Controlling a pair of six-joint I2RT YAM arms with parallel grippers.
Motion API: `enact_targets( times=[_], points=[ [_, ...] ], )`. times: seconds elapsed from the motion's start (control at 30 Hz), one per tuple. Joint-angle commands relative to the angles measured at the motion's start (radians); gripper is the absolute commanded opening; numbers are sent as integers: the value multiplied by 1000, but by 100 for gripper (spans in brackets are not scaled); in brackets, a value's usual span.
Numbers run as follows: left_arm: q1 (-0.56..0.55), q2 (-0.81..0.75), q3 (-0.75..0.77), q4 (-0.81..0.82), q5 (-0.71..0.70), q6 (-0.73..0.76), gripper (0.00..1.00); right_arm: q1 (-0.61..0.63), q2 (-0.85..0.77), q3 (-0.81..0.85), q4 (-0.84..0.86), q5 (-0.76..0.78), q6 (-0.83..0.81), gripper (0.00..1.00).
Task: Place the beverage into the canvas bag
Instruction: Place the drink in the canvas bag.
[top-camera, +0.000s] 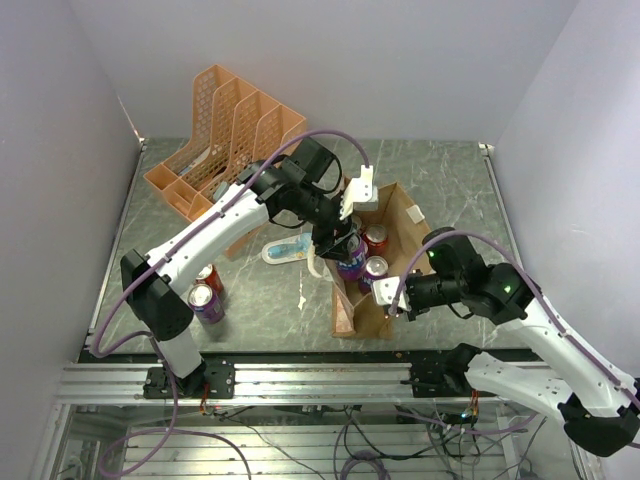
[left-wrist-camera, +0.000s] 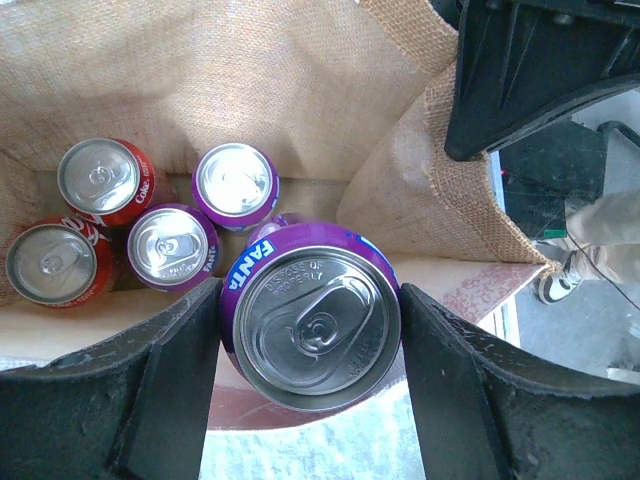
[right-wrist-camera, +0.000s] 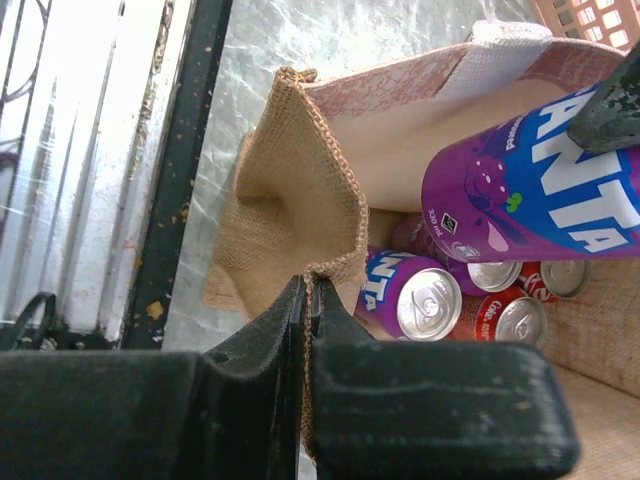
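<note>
A purple Fanta can (left-wrist-camera: 315, 325), the beverage, hangs upright between the fingers of my left gripper (left-wrist-camera: 310, 332), which is shut on its sides. It hovers over the near edge of the open canvas bag (left-wrist-camera: 250, 70); the same can (top-camera: 351, 262) shows above the bag (top-camera: 352, 315) in the top view. Several cans stand inside the bag, two red (left-wrist-camera: 100, 180) and two purple (left-wrist-camera: 170, 247). My right gripper (right-wrist-camera: 312, 290) is shut on the bag's woven rim (right-wrist-camera: 300, 160) and holds that side up. The held can (right-wrist-camera: 540, 190) tilts over the opening.
An orange mesh file organiser (top-camera: 225, 130) stands at the back left. Two more cans (top-camera: 207, 300) stand on the table near the left arm's base. A white and blue object (top-camera: 285, 250) lies left of the bag.
</note>
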Motion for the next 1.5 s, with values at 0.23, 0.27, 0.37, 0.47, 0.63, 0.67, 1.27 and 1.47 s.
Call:
enact_targets(
  times=[0.23,0.27,0.37,0.47,0.63,0.67,1.27,1.47],
  points=[
    [-6,-47,26,92,75,33,7,40,15,-125,-175,49,-149,0],
    [-6,-44,29,90,74,37,7,44,15,-128,-182,44,-155,0],
    [-6,-38,39,81,72,55,7,50,2,-140,-214,33,-185,0],
    [-6,-34,41,74,74,75,7,49,-9,-146,-255,25,-214,0],
    [-20,-27,34,48,60,136,7,51,-6,-140,-265,17,-211,0],
    [-23,-23,33,37,55,151,7,50,-1,-140,-254,21,-202,0],
    [-42,153,166,-156,-36,442,7,52,63,26,-19,2,34,0],
    [-45,190,182,-164,-33,461,7,52,15,17,25,5,60,0]
  ],
)
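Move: My left hand holds the Fanta can tilted in the bag's mouth. The clear floor it is going to lies some 17 cm below, about 4 cm back and 2 cm right. The near Fanta can stands 8 cm right and 3 cm back of this hand, the far Fanta can 1 cm ahead and 5 right, the near red can 4 ahead and 8 right, all as low. From my right hand, the clear floor is about 8 cm forward, 7 left and 14 below. After hovering almost still, I lower my left hand about 5 cm into the bag, easing slightly forward and turning it some 20 degrees, mainly clockwise, keeping my grip on the Fanta can. My right fingers keep the bag's near rim pinched throughout: that hand dips about 5 cm, going back and right as well, then rises and comes left, almost to where it began. ##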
